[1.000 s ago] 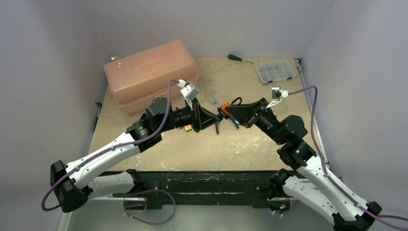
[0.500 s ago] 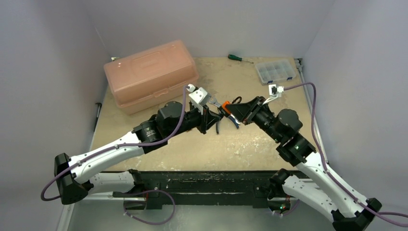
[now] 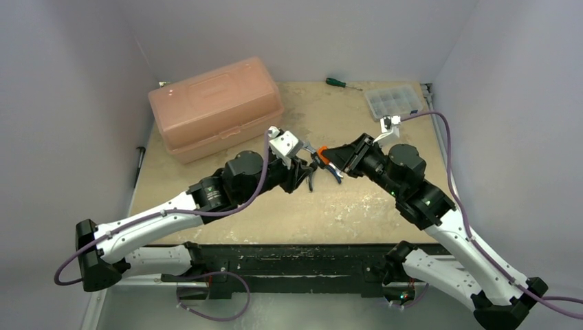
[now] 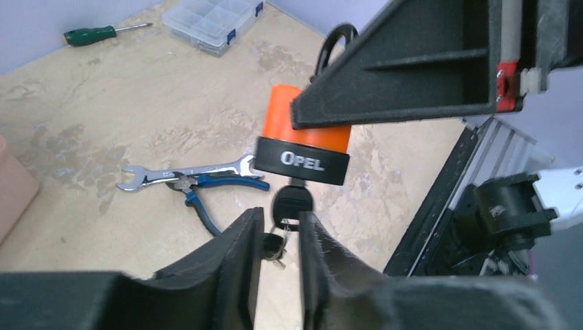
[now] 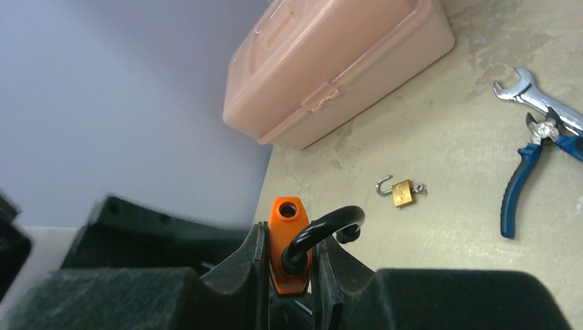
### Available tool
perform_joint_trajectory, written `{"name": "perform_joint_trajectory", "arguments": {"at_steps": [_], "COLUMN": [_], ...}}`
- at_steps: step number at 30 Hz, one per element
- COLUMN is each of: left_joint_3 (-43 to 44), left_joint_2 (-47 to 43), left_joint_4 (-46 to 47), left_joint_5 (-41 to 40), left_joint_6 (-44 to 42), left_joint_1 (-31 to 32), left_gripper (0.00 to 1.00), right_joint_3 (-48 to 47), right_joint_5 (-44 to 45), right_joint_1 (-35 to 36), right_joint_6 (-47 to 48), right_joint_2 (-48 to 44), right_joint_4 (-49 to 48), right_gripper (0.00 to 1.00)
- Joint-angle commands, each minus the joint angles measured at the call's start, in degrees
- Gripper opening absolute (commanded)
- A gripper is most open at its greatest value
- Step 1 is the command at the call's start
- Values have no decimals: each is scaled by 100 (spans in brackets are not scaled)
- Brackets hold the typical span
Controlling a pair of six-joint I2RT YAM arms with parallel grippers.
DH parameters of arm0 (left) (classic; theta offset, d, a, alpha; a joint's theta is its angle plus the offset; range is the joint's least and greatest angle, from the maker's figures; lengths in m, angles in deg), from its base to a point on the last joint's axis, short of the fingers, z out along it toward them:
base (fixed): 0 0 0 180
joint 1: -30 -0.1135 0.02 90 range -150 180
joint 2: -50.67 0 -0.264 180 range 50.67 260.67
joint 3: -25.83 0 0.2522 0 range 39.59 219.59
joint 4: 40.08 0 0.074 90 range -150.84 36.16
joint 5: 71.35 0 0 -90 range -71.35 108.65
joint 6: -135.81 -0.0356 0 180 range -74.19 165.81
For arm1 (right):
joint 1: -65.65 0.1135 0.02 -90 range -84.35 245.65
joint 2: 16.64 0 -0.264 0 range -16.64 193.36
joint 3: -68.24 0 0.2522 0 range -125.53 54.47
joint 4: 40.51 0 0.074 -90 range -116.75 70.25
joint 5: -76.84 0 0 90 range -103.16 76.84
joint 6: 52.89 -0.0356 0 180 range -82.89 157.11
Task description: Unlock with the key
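An orange padlock (image 5: 285,227) with a black band marked OPEL (image 4: 306,130) is held above the table, my right gripper (image 5: 292,240) shut on its body. Its black shackle (image 5: 323,230) has swung out of one hole. A black-headed key (image 4: 292,203) sticks out of the lock's underside, with a ring and a second key (image 4: 275,242) hanging from it. My left gripper (image 4: 278,216) stands just below, its fingers slightly apart on either side of the key head, with a gap at the left finger. From above, both grippers meet at the padlock (image 3: 322,157) over mid-table.
A small brass padlock (image 5: 402,192) lies open on the table. Blue pliers (image 4: 206,192) and a wrench (image 4: 179,175) lie under the grippers. A pink toolbox (image 3: 213,106) stands back left, with a screwdriver (image 3: 340,83) and a clear organizer box (image 3: 393,101) at the back right.
My left wrist has turned and pushed right toward the lock, and its fingers have eased apart off the key. My right gripper still holds the padlock and has tilted and come down slightly.
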Motion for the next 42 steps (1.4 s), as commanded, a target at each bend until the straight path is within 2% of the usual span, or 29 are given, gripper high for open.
{"name": "perform_joint_trajectory", "arguments": {"at_steps": [1,3,4,7,13,18,25,36,42], "left_joint_3": [15,-11,-24,-76,-285,-639,-677,-583,-604], "left_joint_2": [-534,-743,-832,-1056,-1309,-1327,-819,-83,70], "left_joint_4": [43,-160,-245,-472,-464,203,756,1351,1613], "left_joint_5": [-109,34,79,212,437,424,471,749,588], "left_joint_6": [-510,-504,-504,-535,-532,-381,-460,-287,-200], "left_joint_1": [-48,-50,-53,-53,-49,-47,-48,-41,-49], "left_gripper": [56,85,90,96,99,99,98,98,98], "right_joint_3": [-255,-260,-268,-299,-330,-343,-411,-418,-409], "right_joint_5": [58,149,154,210,233,255,263,84,84], "right_joint_1": [61,62,60,62,63,58,61,71,64], "right_joint_6": [-99,-94,-94,-94,-37,-135,-281,-218,-165], "right_joint_2": [-204,-236,-245,-250,-197,-154,61,210,175], "right_joint_4": [158,178,182,226,248,368,789,746,795], "right_gripper": [0,0,0,0,0,0,0,0,0]}}
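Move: The key in the underside of the orange padlock is right at the left fingertips, about 1 cm ahead and 1 cm right, with the padlock body roughly 4 cm above that hand, 2 cm ahead and 3 cm right. From the left hand, the pliers lie some 12 cm ahead, 5 cm right and 28 cm below, and the open brass padlock about 7 cm ahead, 13 cm left and 29 cm below. The right hand holds the orange padlock; from it the key is about 3 cm left and 4 cm below, level fore and aft. The key is left in the orange padlock as the left fingers, already parting, spread fully wide; that hand backs off up and left by some 5 cm, drawing back a little, then comes down and right again below the padlock, fingers still wide. The right hand keeps its grip and lowers the padlock about 5 cm, tipping down some 10 degrees. ##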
